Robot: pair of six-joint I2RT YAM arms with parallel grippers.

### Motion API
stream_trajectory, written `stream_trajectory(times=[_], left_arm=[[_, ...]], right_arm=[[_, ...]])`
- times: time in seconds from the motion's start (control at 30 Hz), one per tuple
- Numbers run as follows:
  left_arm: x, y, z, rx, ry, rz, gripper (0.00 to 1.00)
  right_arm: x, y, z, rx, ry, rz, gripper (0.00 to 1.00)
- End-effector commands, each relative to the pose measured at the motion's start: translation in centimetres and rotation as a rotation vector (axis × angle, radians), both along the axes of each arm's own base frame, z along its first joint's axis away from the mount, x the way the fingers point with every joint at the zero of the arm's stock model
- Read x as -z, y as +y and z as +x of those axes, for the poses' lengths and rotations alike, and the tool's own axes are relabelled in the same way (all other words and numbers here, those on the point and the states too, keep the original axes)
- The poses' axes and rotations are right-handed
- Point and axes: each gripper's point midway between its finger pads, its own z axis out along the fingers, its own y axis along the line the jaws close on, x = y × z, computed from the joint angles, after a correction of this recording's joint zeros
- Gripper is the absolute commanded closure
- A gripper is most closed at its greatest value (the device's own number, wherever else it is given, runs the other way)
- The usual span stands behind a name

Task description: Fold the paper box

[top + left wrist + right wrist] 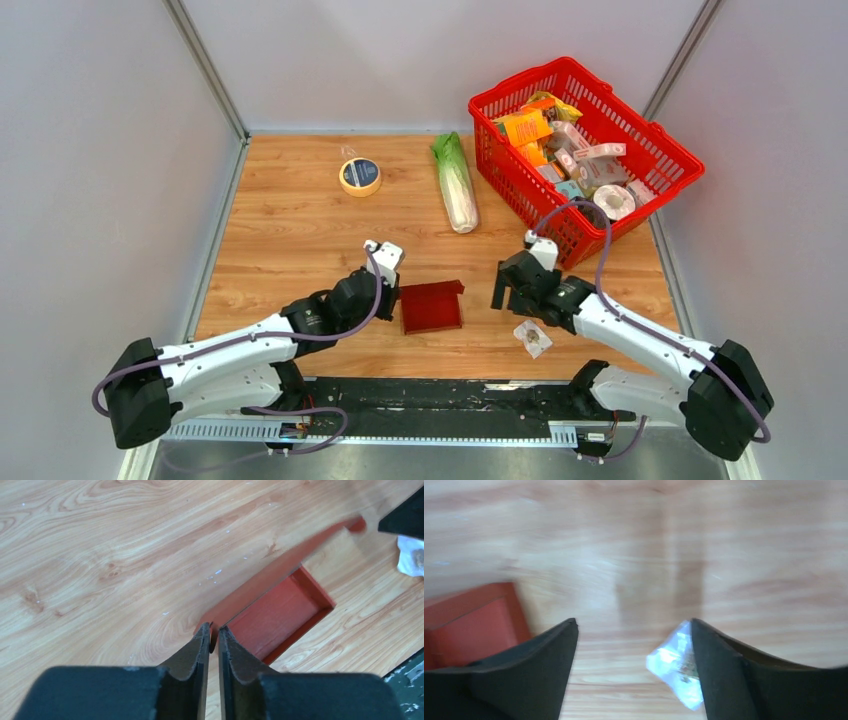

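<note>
The paper box (431,307) is a shallow dark-red tray lying on the wooden table between the two arms, with one long flap (300,550) standing along its far side. My left gripper (396,294) is at the box's left edge. In the left wrist view (214,628) its jaws stand only a narrow slit apart, and the corner of the box (277,617) wall sits at the tips. My right gripper (506,290) hangs wide open to the right of the box (469,625), holding nothing (634,622).
A clear crumpled wrapper (532,338) lies on the table by the right gripper's finger (674,665). A red mesh basket (521,80) full of packets stands at the back right. Further back lie a cabbage (455,185) and a roll of tape (360,177).
</note>
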Motion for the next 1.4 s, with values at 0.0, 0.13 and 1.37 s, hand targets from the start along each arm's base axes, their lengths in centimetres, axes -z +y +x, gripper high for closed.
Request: stream_trajectory(times=[0.0, 0.13, 1.37], left_arm=[[-1.8, 0.0, 0.0, -0.014, -0.023, -0.049, 0.73], [-3.0, 0.0, -0.1, -0.014, -0.034, -0.092, 0.51], [-7.9, 1.8, -2.9, 0.026, -0.050, -0.262, 0.42]], right_arm=[[2.9, -4.5, -3.9, 0.203, 0.236, 0.002, 0.06], [3.1, -5.7, -5.0, 0.230, 0.326, 0.001, 0.00], [6.9, -5.0, -4.3, 0.520, 0.514, 0.144, 0.02]])
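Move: The left fingers still have the raised lid's left end between them; the paper box's middle lies about 7 cm to their right, 3 cm back and 10 cm below, and a small clear packet some 27 cm right, 9 cm back, 11 cm below. From the right hand the packet is about 7 cm back, 6 cm right and 6 cm down; the box is 14 cm left and 1 cm back, the celery 25 cm ahead and 10 cm left. The left fingers let go of the lid, opening to just over half, and the hand lifts about 6 cm, easing back and a little left, its left side rolling up slightly. The right hand, fingers spreading fully, sweeps back, right and down, some 11 cm in all, tipping about 30 degrees steeper and turning clockwise, then stays low astride the packet without closing. ##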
